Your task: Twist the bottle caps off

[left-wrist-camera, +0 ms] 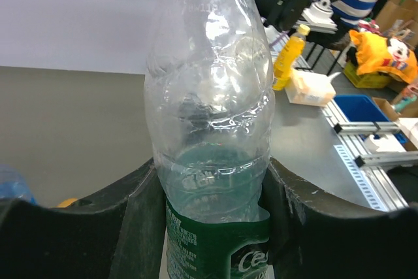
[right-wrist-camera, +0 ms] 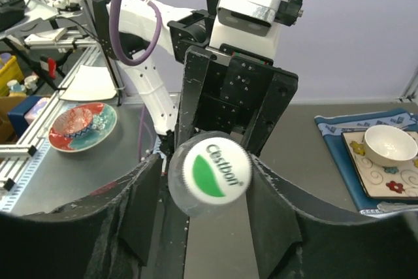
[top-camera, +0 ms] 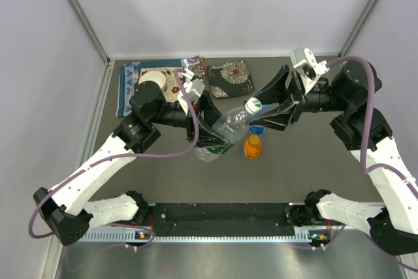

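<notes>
A clear bottle (top-camera: 232, 122) with a green label lies tilted above the table, its cap (top-camera: 253, 104) pointing up and right. My left gripper (top-camera: 219, 140) is shut on its body; in the left wrist view both fingers press the bottle (left-wrist-camera: 209, 96) just above the label, around the left gripper (left-wrist-camera: 212, 168). My right gripper (top-camera: 262, 112) stands around the white, green-marked cap (right-wrist-camera: 215, 171). The right gripper (right-wrist-camera: 208, 161) is open, with a thin gap on the cap's left and the right finger close against it. The short orange-filled bottle (top-camera: 253, 147) stands upright just below.
A blue placemat with a plate and a white bowl (top-camera: 153, 83) lies at the back left, the bowl (right-wrist-camera: 390, 145) also in the right wrist view. A dark patterned plate (top-camera: 230, 78) sits beside it. A bluish object (left-wrist-camera: 12, 184) shows at the left wrist view's lower left.
</notes>
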Robot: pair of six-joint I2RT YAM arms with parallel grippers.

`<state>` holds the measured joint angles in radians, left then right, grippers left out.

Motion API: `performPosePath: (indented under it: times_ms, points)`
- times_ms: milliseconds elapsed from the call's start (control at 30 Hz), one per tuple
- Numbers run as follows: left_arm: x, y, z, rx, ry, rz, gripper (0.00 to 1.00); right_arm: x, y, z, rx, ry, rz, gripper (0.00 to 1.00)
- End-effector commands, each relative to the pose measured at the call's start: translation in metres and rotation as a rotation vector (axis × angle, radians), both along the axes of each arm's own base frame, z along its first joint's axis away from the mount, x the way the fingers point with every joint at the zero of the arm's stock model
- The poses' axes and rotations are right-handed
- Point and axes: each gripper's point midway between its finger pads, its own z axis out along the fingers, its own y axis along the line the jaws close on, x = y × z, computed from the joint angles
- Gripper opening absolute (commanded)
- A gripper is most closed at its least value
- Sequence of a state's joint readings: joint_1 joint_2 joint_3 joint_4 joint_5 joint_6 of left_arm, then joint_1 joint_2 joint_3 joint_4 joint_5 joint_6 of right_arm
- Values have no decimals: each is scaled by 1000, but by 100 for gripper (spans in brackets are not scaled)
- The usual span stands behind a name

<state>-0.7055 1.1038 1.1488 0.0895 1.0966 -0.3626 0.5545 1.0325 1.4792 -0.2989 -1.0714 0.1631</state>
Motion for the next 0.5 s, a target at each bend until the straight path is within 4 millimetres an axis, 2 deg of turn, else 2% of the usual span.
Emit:
performPosePath:
  times_ms: [0, 33, 100, 133, 200, 233, 300, 333, 400, 467]
  points:
    - [12, 3, 25, -63, -91, 106, 40, 1, -1, 3, 2, 21, -32, 58]
    - [13, 3, 25, -64, -92, 119, 40, 2, -2, 8, 12, 25, -50, 64]
    - [21, 3, 26, -67, -100, 174, 40, 4, -3, 15, 26, 33, -77, 70]
    - [25, 4, 26, -68, -105, 198, 40, 12, -4, 19, 39, 45, -125, 75]
    - [35, 4, 28, -75, -118, 266, 40, 14, -4, 33, 66, 84, -149, 82]
    - [39, 5, 29, -78, -124, 293, 40, 18, -6, 44, 91, 91, -185, 88]
    - [42, 4, 31, -83, -152, 328, 40, 25, -5, 53, 118, 152, -223, 97]
    - [50, 5, 31, -79, -154, 381, 40, 32, -8, 63, 150, 186, -271, 99]
    - [52, 3, 33, -79, -188, 419, 40, 44, -7, 65, 164, 242, -321, 99]
    - [64, 4, 36, -84, -221, 508, 40, 58, -10, 70, 200, 303, -398, 99]
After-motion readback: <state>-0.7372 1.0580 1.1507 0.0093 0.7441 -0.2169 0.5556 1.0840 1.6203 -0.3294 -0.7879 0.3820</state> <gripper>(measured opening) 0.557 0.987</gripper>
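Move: The white cap of the bottle held by the left gripper lies some 8 cm right of that hand, 2 cm ahead and 10 cm above. From the right hand the cap is only about 1 cm to the left and 1 cm lower, between the half-open fingers. Far below on the table, the orange bottle is about 13 cm ahead of the right hand and 3 cm right, the blue-capped bottle 22 cm ahead and 4 cm right. Spread the right fingers from about half open to fully open around the cap, ease forward about 4 cm, and in the second half lift about as much, swinging clockwise some 15 degrees with a slight roll. Meanwhile keep the left gripper's hold on the bottle body and carry it forward about 4.5 cm, turning it counter-clockwise nearly 20 degrees. ##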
